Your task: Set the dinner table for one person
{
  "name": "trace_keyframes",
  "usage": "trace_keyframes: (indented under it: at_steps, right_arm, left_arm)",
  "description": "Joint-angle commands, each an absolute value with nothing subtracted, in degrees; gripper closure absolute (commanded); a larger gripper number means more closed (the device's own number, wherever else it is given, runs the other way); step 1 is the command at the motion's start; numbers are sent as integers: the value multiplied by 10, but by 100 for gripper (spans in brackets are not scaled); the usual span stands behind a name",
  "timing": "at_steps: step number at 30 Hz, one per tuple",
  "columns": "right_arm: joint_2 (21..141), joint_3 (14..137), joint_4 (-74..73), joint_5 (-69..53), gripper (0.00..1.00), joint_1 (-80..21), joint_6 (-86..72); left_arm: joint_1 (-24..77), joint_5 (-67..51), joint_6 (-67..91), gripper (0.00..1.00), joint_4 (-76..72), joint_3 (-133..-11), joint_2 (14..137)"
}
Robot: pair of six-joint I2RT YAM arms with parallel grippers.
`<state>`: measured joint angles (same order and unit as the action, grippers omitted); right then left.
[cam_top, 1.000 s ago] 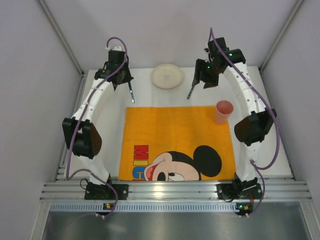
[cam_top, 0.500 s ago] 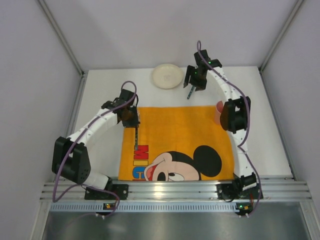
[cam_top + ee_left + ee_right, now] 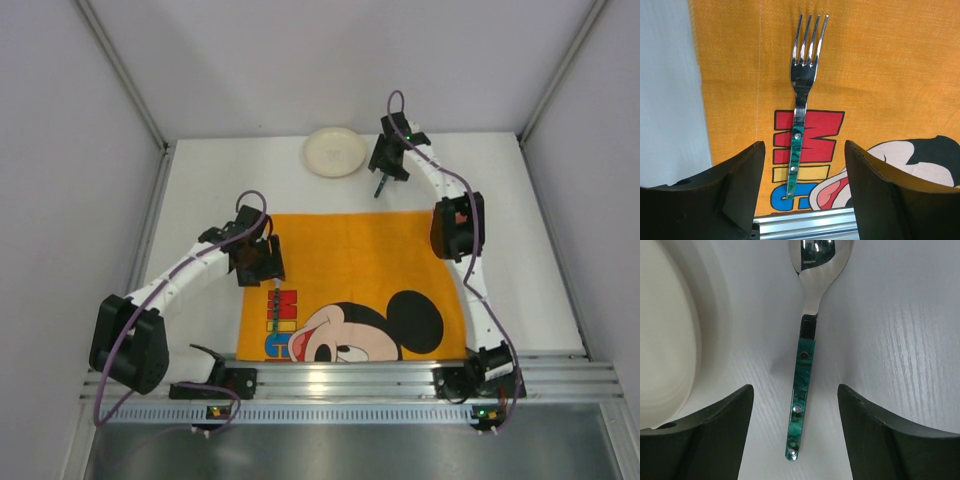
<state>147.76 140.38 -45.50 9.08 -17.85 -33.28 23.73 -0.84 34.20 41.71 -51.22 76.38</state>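
A green-handled fork (image 3: 802, 80) lies flat on the orange Mickey Mouse placemat (image 3: 350, 260), near its left edge, tines pointing away. My left gripper (image 3: 804, 146) hovers open over the head end without touching it; from above the gripper (image 3: 262, 262) is just beyond the fork's handle. A matching spoon (image 3: 804, 365) rests on the white dinner table (image 3: 200, 200) beside the cream plate (image 3: 670, 330). My right gripper (image 3: 794, 388) is open, one finger on either side of the spoon's handle and clear of it. From above, the spoon (image 3: 381, 186) sits right of the plate (image 3: 336, 152).
The right arm's elbow (image 3: 455, 228) hangs over the placemat's far right corner, and only a sliver of pink cup (image 3: 461, 213) shows behind it. Aluminium rails (image 3: 350, 380) run along the near edge. Grey walls close in the table's sides.
My left arm swung from the far left down to the placemat with the fork, opened and let it go there. My right arm drew in over the spoon, which has stayed in place.
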Motion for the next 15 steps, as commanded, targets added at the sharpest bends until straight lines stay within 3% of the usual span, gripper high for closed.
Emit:
trace_keyframes:
  at_steps: [1,4,6,10,15]
  right_arm:
    - [1503,1441,-426,126,32,-183,-355]
    - [1518,1455,-431,120,36,-184,-354]
    - [1534,1470,-439,123,44,-185,-354]
    - [1564,1499,-484,124,75,-190,-356]
    - [1568,1501,-507,140,82,-197,-347]
  left_arm:
    - [240,-13,351,30,417,-517,747]
    - [240,-14,348,30,418,-523,754]
    - [240,-12,342,30,419,-528,759]
    - [239,-10,334,31,420,-540,783]
    - [239,-12,327,32,418,-553,795]
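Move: The spoon lies almost under the right hand on the bare table, its middle about 4 cm ahead, 1 cm to the right and 3 cm below, with the handle running back between the open fingers. The plate's middle is some 9 cm ahead and 13 cm to the left, the cup roughly 17 cm back and 14 cm to the right. From the left hand the spoon is about 38 cm ahead, 25 cm to the right and 5 cm below. The right hand sinks about 2.5 cm onto the spoon, most of that at the very start, then eases forward a centimetre or so along the handle, with its steep downward slant nearly unchanged. While it eases forward its fingers close from wide open to nearly shut and pinch the teal handle just short of the neck, one fingertip on either side. ##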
